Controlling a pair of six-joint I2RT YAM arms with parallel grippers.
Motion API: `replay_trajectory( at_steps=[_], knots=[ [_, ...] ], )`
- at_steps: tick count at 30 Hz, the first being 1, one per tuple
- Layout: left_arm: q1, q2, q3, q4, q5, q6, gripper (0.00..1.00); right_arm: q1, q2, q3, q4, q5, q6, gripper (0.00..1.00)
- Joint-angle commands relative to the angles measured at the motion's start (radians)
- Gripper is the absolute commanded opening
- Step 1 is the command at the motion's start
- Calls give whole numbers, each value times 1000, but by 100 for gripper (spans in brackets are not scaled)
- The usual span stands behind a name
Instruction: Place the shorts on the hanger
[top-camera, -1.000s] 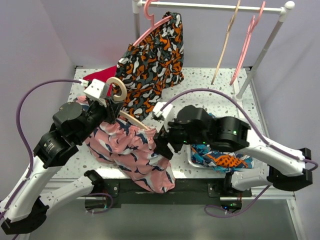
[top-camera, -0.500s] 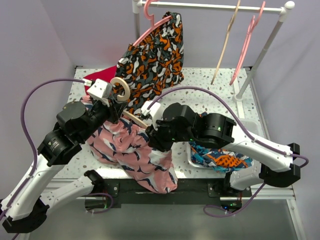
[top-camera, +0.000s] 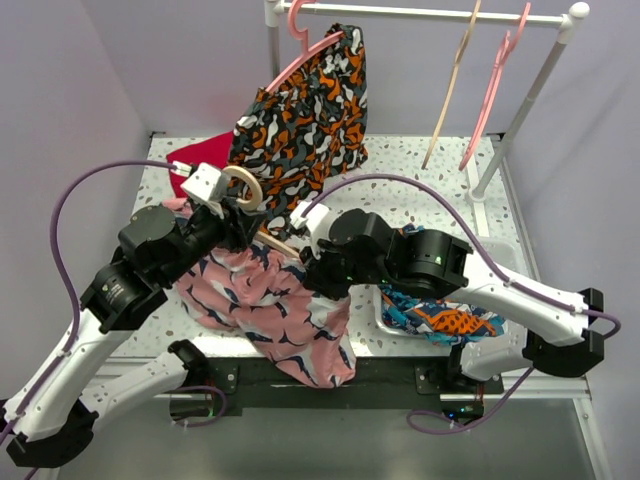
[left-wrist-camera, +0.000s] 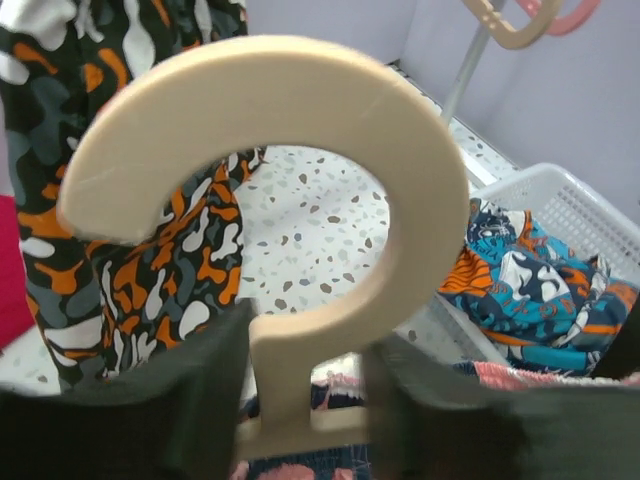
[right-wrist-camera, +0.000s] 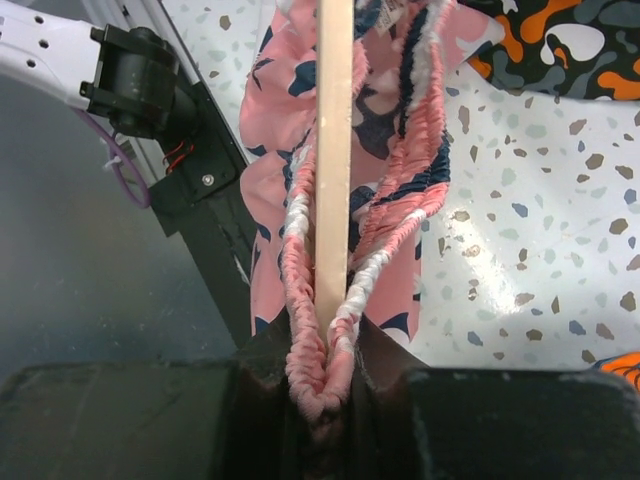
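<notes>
The pink shorts (top-camera: 265, 305) with navy-and-white print hang from the beige hanger (top-camera: 243, 187) near the table's front and drape over its near edge. My left gripper (top-camera: 232, 218) is shut on the hanger's neck just below the curled hook (left-wrist-camera: 290, 140). My right gripper (top-camera: 312, 268) is shut on the shorts' gathered waistband (right-wrist-camera: 325, 370). The waistband loops around the hanger's arm (right-wrist-camera: 333, 150), which ends at the jaws.
An orange-black-white garment (top-camera: 305, 125) hangs on a pink hanger on the rack (top-camera: 430, 13) at the back. A beige hanger (top-camera: 450, 85) and a pink hanger (top-camera: 495, 85) also hang there. A white basket (top-camera: 500, 262) with blue-orange cloth (top-camera: 440, 320) sits at the right. Red cloth (top-camera: 200, 155) lies at the back left.
My left gripper has carried the hanger up and to the right. My right gripper has moved left and closed on the waistband at the hanger's arm; the shorts shifted with them.
</notes>
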Motion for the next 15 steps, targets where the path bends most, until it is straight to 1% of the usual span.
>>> replay_trajectory(
  at_steps=[1, 2, 3, 6, 11, 15],
  knots=[
    [-5, -26, 11, 91, 75, -36, 71, 18, -84, -58, 91, -52, -12, 0],
    [-3, -32, 15, 90, 73, -36, 77, 18, -98, -70, 91, -50, -11, 0],
    [-5, -38, 18, 86, 98, -34, 87, 16, -112, -98, 89, -52, -11, 0],
    [-3, -63, 38, 73, 115, -31, 100, 18, -184, -151, 89, -54, -8, 0],
    [-5, -98, 90, 48, 101, -26, 100, 16, -314, -187, 25, 28, 38, 0],
    [-5, -138, 134, 60, 81, -36, 100, 18, -408, -196, -41, 118, 80, 0]
  ],
)
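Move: My left hand stands at the hanger's neck, about 0 cm off, fingers already loosening; the hook rises some 4 cm ahead and 5 cm above, and the camouflage shorts hang about 17 cm ahead and 7 cm to the right, slightly lower. The right end of the pink shorts' waistband is in my right fingers, with the hanger's tip inside. From that hand the neck lies some 6 cm ahead, 9 cm to the left and 7 cm higher. I spread my left fingers wide to let go of the hanger's neck, drawing that hand about 4 cm back, then up as much, with a small turn clockwise. My right hand keeps its pinch on waistband and hanger tip and carries both some 7 cm to the right and a little back, away from my left hand, dipping slightly before it rises. ##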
